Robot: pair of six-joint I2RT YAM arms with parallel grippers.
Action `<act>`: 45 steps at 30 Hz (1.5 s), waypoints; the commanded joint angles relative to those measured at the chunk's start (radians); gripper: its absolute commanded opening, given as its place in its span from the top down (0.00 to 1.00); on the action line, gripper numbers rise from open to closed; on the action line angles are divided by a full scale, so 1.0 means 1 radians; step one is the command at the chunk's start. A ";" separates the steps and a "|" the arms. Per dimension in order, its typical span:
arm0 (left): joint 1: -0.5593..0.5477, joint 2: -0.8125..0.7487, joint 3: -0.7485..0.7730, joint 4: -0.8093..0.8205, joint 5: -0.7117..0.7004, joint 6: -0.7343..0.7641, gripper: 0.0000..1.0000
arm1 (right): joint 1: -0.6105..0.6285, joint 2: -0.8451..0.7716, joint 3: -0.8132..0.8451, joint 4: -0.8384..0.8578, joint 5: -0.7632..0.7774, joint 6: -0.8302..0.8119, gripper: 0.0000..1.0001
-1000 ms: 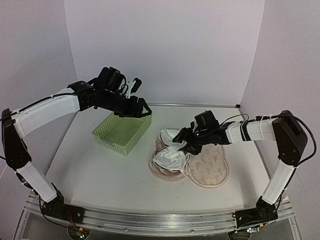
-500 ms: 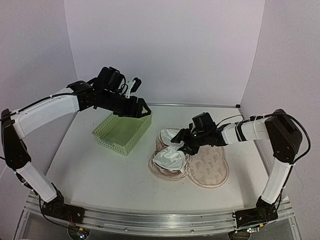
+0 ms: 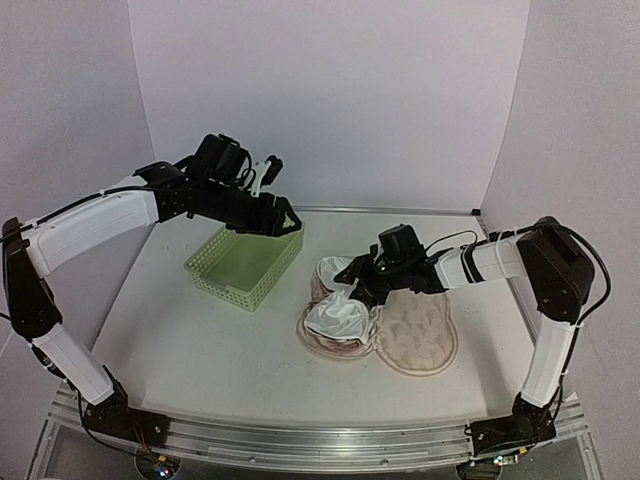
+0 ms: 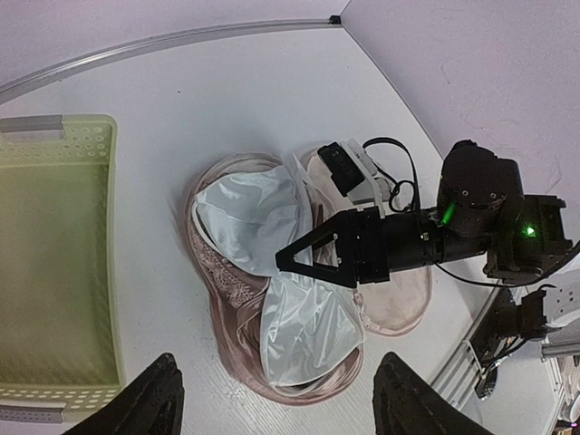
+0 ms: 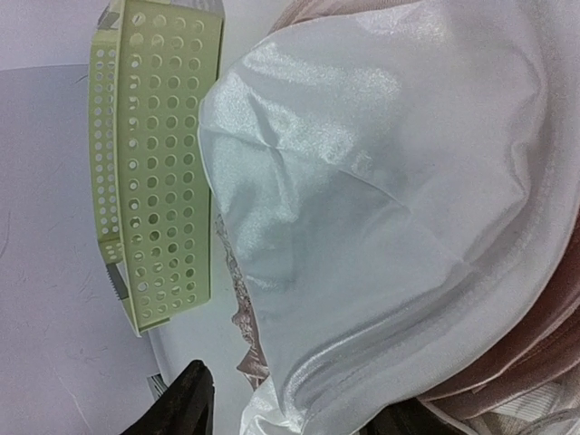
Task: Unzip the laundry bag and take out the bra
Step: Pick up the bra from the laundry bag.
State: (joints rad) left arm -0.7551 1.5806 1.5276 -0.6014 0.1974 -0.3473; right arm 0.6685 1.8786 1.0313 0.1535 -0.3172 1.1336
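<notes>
The laundry bag point(image 3: 425, 340) lies open and flat at centre right, its beige printed pad point(image 4: 403, 304) showing beside the bra. The bra point(image 3: 335, 318), pink lace outside with white satin cups point(image 4: 299, 326), lies on the bag's left half. My right gripper point(image 3: 352, 278) is low over the middle of the bra, between the two cups. Its fingers point(image 5: 186, 399) stand apart with white satin point(image 5: 381, 181) bulging between them. My left gripper point(image 3: 280, 222) hangs open and empty above the basket's far right corner, well left of the bra.
A light green perforated basket point(image 3: 225, 288) stands left of the bra, its wall point(image 5: 168, 163) close to the upper cup. The table's back rail and right wall lie behind the right arm point(image 3: 500, 260).
My right gripper has slid left over the bra's middle and its jaws have narrowed around the white fabric. The left arm has not moved.
</notes>
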 commanded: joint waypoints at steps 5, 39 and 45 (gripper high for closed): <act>0.005 -0.054 -0.013 0.006 -0.024 0.013 0.28 | 0.023 0.046 0.051 0.110 -0.039 0.047 0.51; 0.187 -0.158 -0.159 -0.012 -0.168 -0.052 0.26 | 0.025 -0.251 0.083 0.070 0.027 0.017 1.00; 0.204 -0.193 -0.198 -0.020 -0.268 -0.067 0.26 | 0.025 -0.262 0.206 0.011 0.031 -0.012 1.00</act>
State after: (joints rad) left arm -0.5640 1.4525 1.3403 -0.6304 0.0219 -0.3977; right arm 0.6861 1.6756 1.1240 0.1722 -0.3019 1.1629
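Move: Just to the left of the half-open right hand lies the white bra, its middle about 2 cm left, 2 cm back and 3 cm below. From that hand, the open flap of the laundry bag lies some 19 cm right, 9 cm back and 6 cm lower; the green basket is about 28 cm left, 10 cm ahead and 4 cm lower. From the left hand, the bra is roughly 11 cm right, 2 cm ahead and 22 cm down. Easing about 2 cm left and slightly down into the white cups, the right fingers shut on the fabric where the cups meet, hold briefly, then lift almost straight up some 14 cm, fingertips tilting upward. Meanwhile the left hand, empty and open, draws away from the bra, mostly left and a little forward and down, turning counter-clockwise. ##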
